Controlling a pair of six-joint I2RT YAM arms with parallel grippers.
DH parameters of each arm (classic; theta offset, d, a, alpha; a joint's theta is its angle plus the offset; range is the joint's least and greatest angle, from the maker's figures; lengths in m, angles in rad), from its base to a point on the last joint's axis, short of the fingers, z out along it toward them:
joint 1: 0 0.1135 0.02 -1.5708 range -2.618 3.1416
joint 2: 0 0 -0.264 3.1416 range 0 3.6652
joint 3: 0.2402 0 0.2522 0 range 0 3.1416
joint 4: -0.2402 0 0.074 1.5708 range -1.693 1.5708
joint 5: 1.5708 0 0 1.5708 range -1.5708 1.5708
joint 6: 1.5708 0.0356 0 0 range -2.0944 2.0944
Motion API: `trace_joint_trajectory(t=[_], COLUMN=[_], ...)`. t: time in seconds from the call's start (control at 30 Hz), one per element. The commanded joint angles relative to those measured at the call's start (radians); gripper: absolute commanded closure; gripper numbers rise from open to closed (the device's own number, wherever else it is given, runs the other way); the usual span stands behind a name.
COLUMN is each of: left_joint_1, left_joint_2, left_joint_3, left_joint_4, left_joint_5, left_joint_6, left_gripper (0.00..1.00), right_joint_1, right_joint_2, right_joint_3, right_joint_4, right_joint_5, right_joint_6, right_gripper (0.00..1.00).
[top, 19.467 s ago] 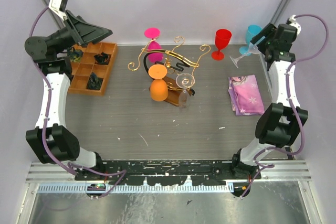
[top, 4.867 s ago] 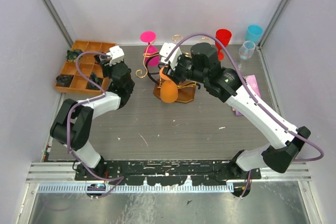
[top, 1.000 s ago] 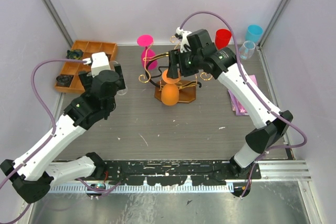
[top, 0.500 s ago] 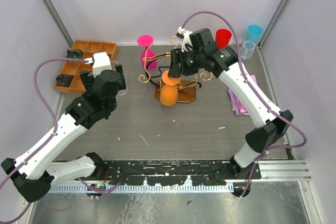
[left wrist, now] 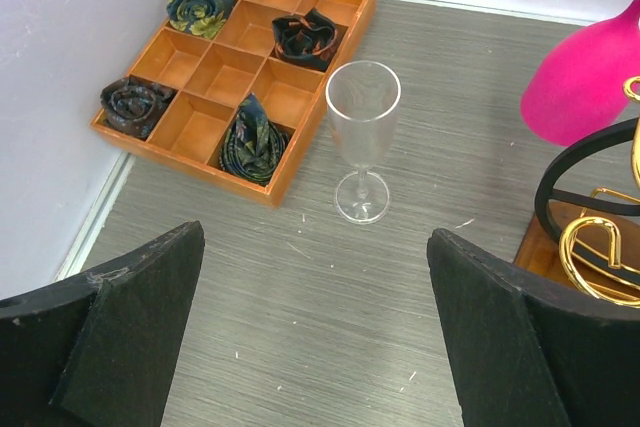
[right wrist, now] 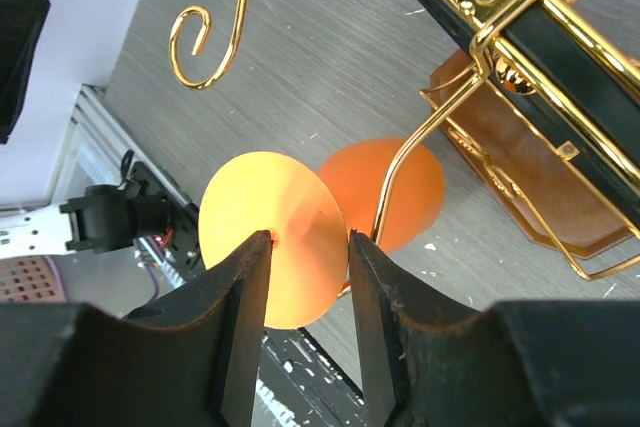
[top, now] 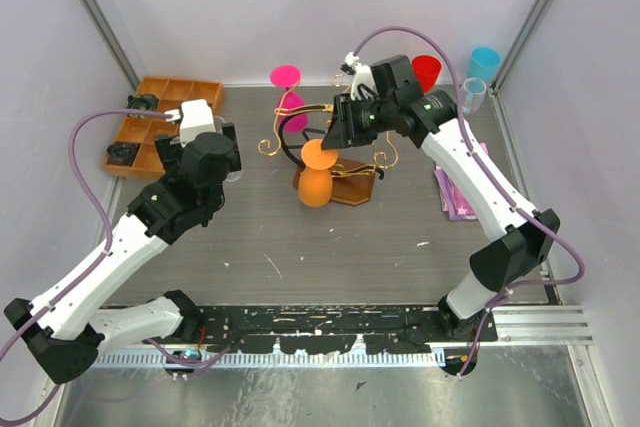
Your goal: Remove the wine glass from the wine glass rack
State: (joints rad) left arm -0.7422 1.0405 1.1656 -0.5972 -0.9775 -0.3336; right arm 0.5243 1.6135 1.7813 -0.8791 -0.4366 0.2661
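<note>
The wine glass rack is gold curly wire on a brown base. It also shows in the right wrist view. My right gripper is part open at the foot of an upside-down orange wine glass. The glass is just left of the gold rail, bowl hanging down. A pink wine glass hangs at the rack's back left. My left gripper is open and empty above the table. A clear wine glass stands upright ahead of it.
A compartmented wooden tray holding dark rolled items sits at the back left. A red cup, a blue cup and a clear glass stand at the back right. A pink cloth lies at the right.
My right gripper has moved a long way left to the orange glass, whose foot now sits left of the gold rail. The left arm has come down and turned.
</note>
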Motion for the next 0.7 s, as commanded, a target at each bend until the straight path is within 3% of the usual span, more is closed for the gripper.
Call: trace_joint_trajectory(t=[0.0, 0.43, 0.5, 0.6, 0.67], left_joint_1=[0.002, 0.001, 0.001, 0.0, 0.002], left_joint_2=[0.005, 0.018, 0.019, 0.024, 0.027], left_joint_3=[0.004, 0.013, 0.013, 0.014, 0.017], left_joint_4=[-0.007, -0.018, -0.019, -0.026, -0.031], left_joint_5=[-0.01, -0.008, -0.007, -0.007, -0.007], left_joint_6=[0.007, 0.003, 0.002, 0.002, 0.002], left_gripper=[0.01, 0.01, 0.01, 0.01, 0.01], right_joint_1=[-0.034, -0.081, -0.082, -0.086, -0.093], right_joint_2=[-0.073, -0.085, -0.081, -0.076, -0.076], right_joint_3=[-0.051, -0.154, -0.155, -0.153, -0.153], right_joint_4=[0.054, 0.15, 0.153, 0.155, 0.155], right_joint_5=[-0.168, -0.421, -0.42, -0.413, -0.402], right_joint_6=[0.041, 0.079, 0.081, 0.091, 0.107], right_gripper=[0.57, 0.59, 0.67, 0.89, 0.95])
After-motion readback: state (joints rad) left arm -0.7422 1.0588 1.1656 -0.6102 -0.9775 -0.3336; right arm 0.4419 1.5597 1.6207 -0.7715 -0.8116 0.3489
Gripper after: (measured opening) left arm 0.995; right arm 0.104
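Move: The orange wine glass hangs upside down just off the right fingertips. Its foot disc is about 3 cm back and 3 cm left, nearly level, and the glass's middle is some 9 cm below the hand. The pink wine glass hangs about 15 cm ahead, 9 left and 9 below; the rack base is roughly 5 cm ahead, 28 below. From the left hand the orange wine glass is some 24 cm right, 5 back and 10 below. With its fingers still partly open around the near edge of the orange foot, the right hand draws back about 3.5 cm, towards the robot, while the wrist rolls some 20 degrees, so the fingers come to point more to the left and less down. Once most of that travel is done, the fingers close most of the way and pinch the rim of the foot, beside the gold curl that carries the stem. ##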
